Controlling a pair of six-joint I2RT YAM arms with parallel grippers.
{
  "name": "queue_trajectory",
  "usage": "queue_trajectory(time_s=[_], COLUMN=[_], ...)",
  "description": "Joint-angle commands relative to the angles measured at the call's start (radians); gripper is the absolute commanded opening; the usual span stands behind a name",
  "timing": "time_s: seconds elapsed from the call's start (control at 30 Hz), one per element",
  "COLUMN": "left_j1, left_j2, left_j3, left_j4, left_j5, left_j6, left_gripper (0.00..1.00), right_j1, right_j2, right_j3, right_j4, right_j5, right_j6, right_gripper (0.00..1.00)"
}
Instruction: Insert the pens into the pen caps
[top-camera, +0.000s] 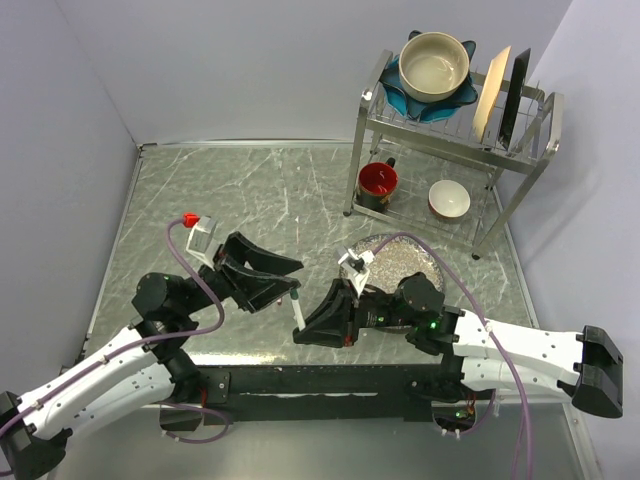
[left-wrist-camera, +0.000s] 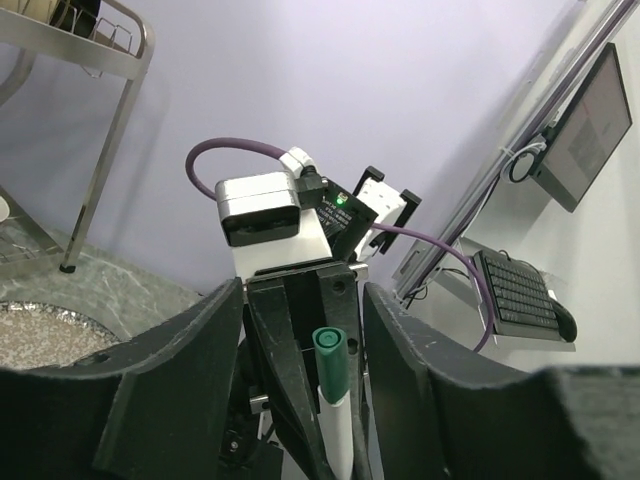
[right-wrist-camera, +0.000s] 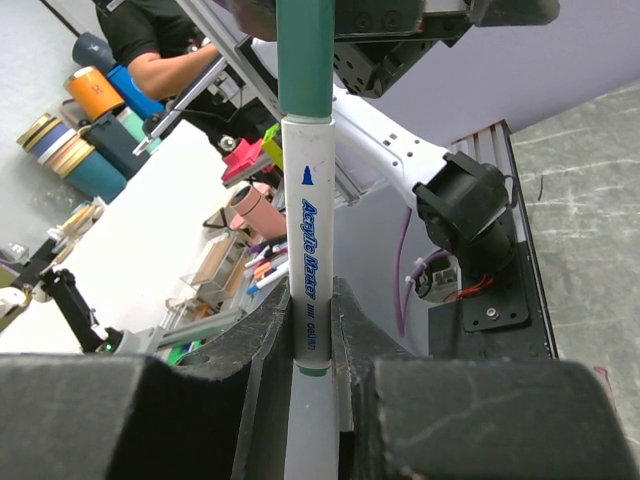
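My right gripper (top-camera: 301, 330) (right-wrist-camera: 312, 300) is shut on a white-barrelled pen (top-camera: 298, 318) (right-wrist-camera: 309, 250) marked "Acrylic Marker", held upright. A dark green pen cap (left-wrist-camera: 331, 352) (right-wrist-camera: 305, 60) sits on the pen's upper end. My left gripper (top-camera: 295, 278) (left-wrist-camera: 303, 310) stands open around the capped end. Its fingers (left-wrist-camera: 190, 350) flank the cap on both sides with clear gaps and do not touch it. In the right wrist view the left gripper's body (right-wrist-camera: 400, 25) looms just above the cap.
A glittery round dish (top-camera: 405, 258) lies just behind the right gripper. A metal dish rack (top-camera: 450, 130) stands at the back right with a bowl, upright plates, a red mug (top-camera: 378, 183) and a small bowl (top-camera: 449, 199).
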Motion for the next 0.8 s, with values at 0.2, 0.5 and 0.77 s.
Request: queue_trajectory(time_s=[0.2,0.5,0.77], left_j1=[-0.003,-0.003,-0.043], left_j2=[-0.006,-0.024,-0.009], left_j3=[-0.022,-0.126,-0.204], left_j4=[0.051,0.114,0.271], left_j5=[0.048,0.074,0.076], left_j6=[-0.051,-0.133,-0.232], left_gripper=[0.29,0.01,0.01], right_j1=[0.009,0.009,-0.055], right_j2=[0.015,0.012,0.015], right_j3=[0.017,0.07,0.128], right_j4=[0.064,0.063,0.197], right_j5=[-0.001,0.048,0.08], right_j6=[0.003,-0.02,0.024], right_gripper=[0.0,0.0,0.0])
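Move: Just under the left hand's open fingers is the green cap of the upright marker, roughly 3 cm back, 1 cm to the right and 2 cm lower. The white marker body runs below it, its middle about 5 cm back, 2 cm right and 6 cm below the left hand. The speckled plate is far beneath, around 14 cm ahead and 22 cm right. From the right hand, which already grips the marker's lower end, the cap is some 4 cm forward, 1 cm left and 7 cm up. Shutting its fingers almost fully at the green cap's top end, the left hand then moves down about 2 cm and back 1 cm, tipping slightly, and presses on the cap with the closed tips. The right hand keeps its hold on the marker's lower end and sinks some 1.5 cm along with it. ##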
